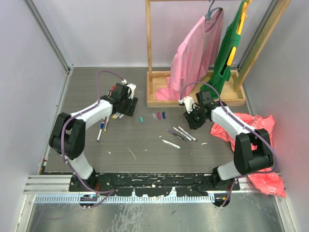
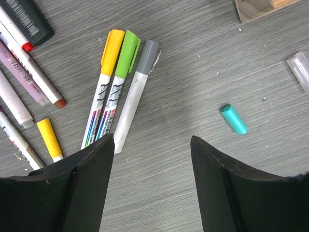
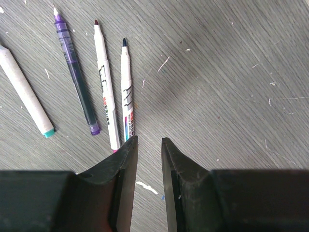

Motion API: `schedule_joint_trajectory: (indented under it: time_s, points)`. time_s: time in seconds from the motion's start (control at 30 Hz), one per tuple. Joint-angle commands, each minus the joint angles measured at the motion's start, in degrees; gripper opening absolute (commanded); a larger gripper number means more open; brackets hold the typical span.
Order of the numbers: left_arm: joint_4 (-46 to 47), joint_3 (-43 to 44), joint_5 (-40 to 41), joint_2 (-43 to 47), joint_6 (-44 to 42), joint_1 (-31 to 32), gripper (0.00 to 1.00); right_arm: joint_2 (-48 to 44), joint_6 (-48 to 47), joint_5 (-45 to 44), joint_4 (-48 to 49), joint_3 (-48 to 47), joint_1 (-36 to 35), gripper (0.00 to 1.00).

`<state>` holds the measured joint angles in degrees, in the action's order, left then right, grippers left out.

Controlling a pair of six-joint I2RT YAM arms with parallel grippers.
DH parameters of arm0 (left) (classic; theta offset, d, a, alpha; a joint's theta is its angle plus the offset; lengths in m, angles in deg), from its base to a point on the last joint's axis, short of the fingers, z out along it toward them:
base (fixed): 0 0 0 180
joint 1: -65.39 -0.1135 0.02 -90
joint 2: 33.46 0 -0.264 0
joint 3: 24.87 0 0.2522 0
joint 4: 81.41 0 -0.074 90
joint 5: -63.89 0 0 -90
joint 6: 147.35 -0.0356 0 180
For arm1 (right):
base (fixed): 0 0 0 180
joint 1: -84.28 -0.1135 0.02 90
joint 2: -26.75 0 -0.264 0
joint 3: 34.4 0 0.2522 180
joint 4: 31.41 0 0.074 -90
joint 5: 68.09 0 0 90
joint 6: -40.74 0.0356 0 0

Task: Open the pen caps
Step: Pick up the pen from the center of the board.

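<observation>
My left gripper (image 2: 152,140) (image 1: 126,105) stands open over bare table with nothing between its jaws. Just beyond it lie three capped pens side by side, with a yellow cap (image 2: 112,50), a green cap (image 2: 127,53) and a grey cap (image 2: 147,55). A loose teal cap (image 2: 234,119) (image 1: 141,118) lies to the right of them. My right gripper (image 3: 149,140) (image 1: 191,119) is open by a narrow gap and holds nothing. Left of it lie uncapped pens: a purple one (image 3: 75,72), a red-tipped white one (image 3: 105,82) and a dark-tipped white one (image 3: 127,92).
More pens (image 2: 29,82) and a black marker (image 2: 29,19) lie at the left wrist view's left edge. Four loose caps (image 1: 159,115) sit mid-table. A wooden clothes rack base (image 1: 193,99) with pink and green garments stands behind; a red cloth (image 1: 258,140) lies at right.
</observation>
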<state>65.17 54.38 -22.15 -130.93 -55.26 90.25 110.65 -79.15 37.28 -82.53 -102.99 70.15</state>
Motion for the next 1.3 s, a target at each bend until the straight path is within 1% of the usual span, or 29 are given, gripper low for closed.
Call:
schedule_joint_trajectory:
  time_s: [0.0,0.37,0.6,0.83,1.07,1.27]
  points:
    - [-1.23,3.74,-2.93,-1.62,-0.94,-1.89,0.63,-0.40,-0.61,0.88,0.89,-1.44,0.07,0.33]
    - [-3.94,8.07,-5.63,-7.96,-0.81,-4.65,0.52,-0.49,-0.74,1.02,0.71,-1.48,0.09,0.33]
    - [-4.85,9.06,-6.09,-9.78,-0.21,-5.46,0.49,-0.40,-0.83,1.15,0.68,-1.46,0.12,0.33]
    - [-5.67,9.23,-6.35,-10.65,0.19,-5.61,0.40,-0.45,-0.83,1.23,0.63,-1.48,0.07,0.33]
    - [-6.43,9.61,-7.64,-11.16,0.82,-5.61,0.29,-0.40,-0.87,1.30,0.53,-1.44,0.11,0.33]
    - [-7.26,9.90,-7.81,-12.50,1.60,-5.28,0.27,-0.40,-0.87,1.41,0.45,-1.54,0.09,0.33]
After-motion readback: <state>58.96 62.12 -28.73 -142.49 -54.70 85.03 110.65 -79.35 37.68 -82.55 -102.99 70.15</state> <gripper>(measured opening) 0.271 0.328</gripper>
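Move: The grey-capped pen's middle lies about 4 cm ahead of the left hand, 1 cm to its right and 5 cm below. The green-capped pen lies beside it, some 6 cm ahead of the hand and 1 cm left, with the yellow-capped pen 2 cm farther left. The loose teal cap is roughly 10 cm right of the hand. From the right hand, the grey-capped pen is around 42 cm left and 8 cm ahead. The left hand sinks about 5 cm onto the grey-capped pen's tail half, fingers narrowing around its white barrel. ##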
